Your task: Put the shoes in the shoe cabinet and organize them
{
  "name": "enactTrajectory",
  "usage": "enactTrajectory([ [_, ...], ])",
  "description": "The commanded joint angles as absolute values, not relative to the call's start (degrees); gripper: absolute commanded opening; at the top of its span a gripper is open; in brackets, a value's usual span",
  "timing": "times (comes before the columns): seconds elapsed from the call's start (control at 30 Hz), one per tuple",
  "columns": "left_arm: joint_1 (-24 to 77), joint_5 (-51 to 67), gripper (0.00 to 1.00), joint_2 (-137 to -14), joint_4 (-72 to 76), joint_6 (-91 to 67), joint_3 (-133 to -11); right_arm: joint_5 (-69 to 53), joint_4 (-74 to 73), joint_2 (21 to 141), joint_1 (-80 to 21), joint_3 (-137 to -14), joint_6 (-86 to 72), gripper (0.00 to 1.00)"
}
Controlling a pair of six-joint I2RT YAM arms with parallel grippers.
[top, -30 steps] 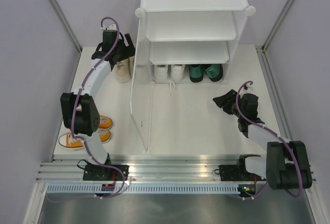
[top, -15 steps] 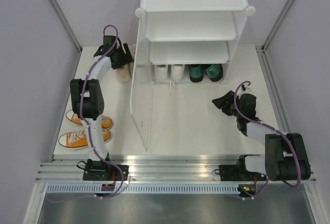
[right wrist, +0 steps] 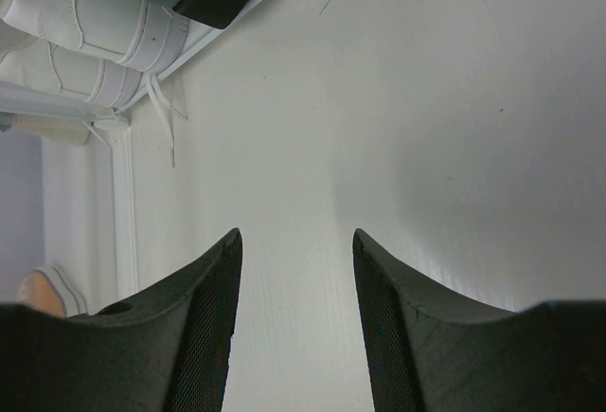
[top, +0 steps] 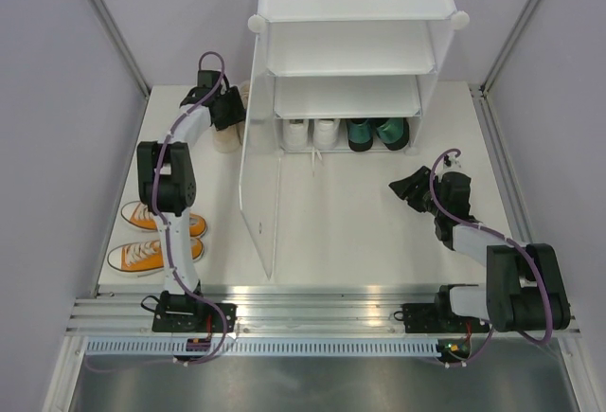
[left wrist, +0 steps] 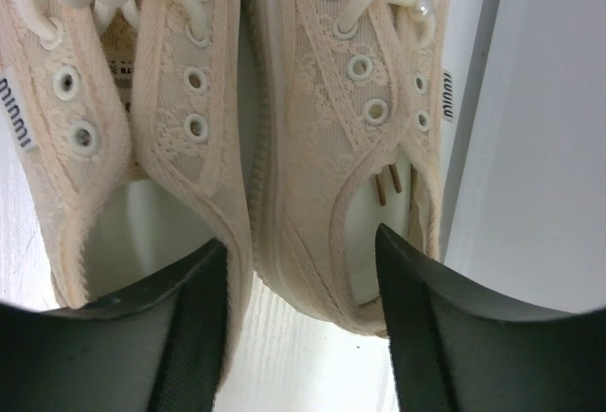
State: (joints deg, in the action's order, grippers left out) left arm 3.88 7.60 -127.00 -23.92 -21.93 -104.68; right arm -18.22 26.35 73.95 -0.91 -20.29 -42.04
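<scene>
Two cream lace-up sneakers [top: 225,135] stand side by side on the floor, just left of the shoe cabinet [top: 260,194]. My left gripper [top: 230,109] hangs over their heels and is open. In the left wrist view one finger sits in the opening of the left cream sneaker [left wrist: 161,99] and the other in that of the right one [left wrist: 331,99]. Their two neighbouring walls lie between the jaws of the left gripper [left wrist: 303,241]. White sneakers [top: 311,133] and dark green heels [top: 377,133] stand on the bottom shelf. The right gripper [top: 402,188] [right wrist: 297,237] is open over bare floor.
Two orange sneakers [top: 151,240] lie on the floor at the near left, beside the left arm. The cabinet's side panel juts out toward the arms. The upper shelves [top: 350,47] hold nothing. Purple walls close in both sides.
The left gripper has moved in over the cream sneakers' heels and its jaws have narrowed. The right arm shifted slightly, then stayed still.
</scene>
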Motion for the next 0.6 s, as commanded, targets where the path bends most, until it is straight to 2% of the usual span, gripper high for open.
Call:
enactTrajectory([
  [0.0, 4.1, 8.1, 0.62, -129.5, -24.3, -20.9, -106.4, -19.3, 29.3, 74.4, -0.7, -20.6, -42.3, 0.55],
  [0.13, 4.5, 6.0, 0.58, -129.9, -25.8, -20.0, -106.6, -19.4, 28.9, 73.2, -0.7, -20.3, -42.3, 0.55],
  [0.23, 5.5, 1.6, 0.51, -130.9, -29.2, -17.6, -108.4, -19.3, 28.6, 72.2, -0.7, -20.2, -42.2, 0.55],
  [0.33, 6.5, -1.7, 0.30, -132.6, -33.3, -16.4, -112.1, -19.3, 27.9, 71.0, -0.8, -20.1, -42.2, 0.55],
  [0.37, 6.7, -2.0, 0.15, -132.5, -35.1, -16.4, -112.5, -19.3, 27.6, 70.7, -0.7, -20.1, -42.2, 0.55],
  [0.4, 6.6, -2.5, 0.06, -132.3, -35.5, -16.7, -112.4, -19.4, 27.5, 69.9, -0.7, -20.0, -42.2, 0.55],
  [0.43, 6.6, -3.1, 0.02, -131.3, -36.1, -17.6, -111.5, -19.4, 26.9, 69.0, -0.7, -20.1, -42.2, 0.55],
  [0.57, 6.3, -2.2, 0.02, -126.1, -36.1, -20.1, -107.3, -20.0, 24.6, 66.8, -0.7, -20.4, -41.7, 0.55],
])
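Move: The two beige shoes stand side by side, heels towards the robot, with the left hand's open fingers already straddling their inner walls. From this hand the left beige shoe's middle is about 6 cm ahead and 5 cm left, the right one's 6 cm ahead and 4 cm right, both some 3 cm lower. The nearest white shoe, in the cabinet, is about 21 cm right and 6 cm ahead. From the right hand, the left beige shoe is roughly 29 cm ahead and 57 cm left. With one finger inside each beige shoe's opening, the left hand eases down about 1 cm and a similar bit to its left as its fingers close almost fully, pinching the left shoe's inner collar wall and the right shoe's together between the pads. While closing, the wrist rolls some 10 degrees, left side rising, and the hand otherwise stays over the heels; the right hand, empty and half open, rises about 2 cm well away. ##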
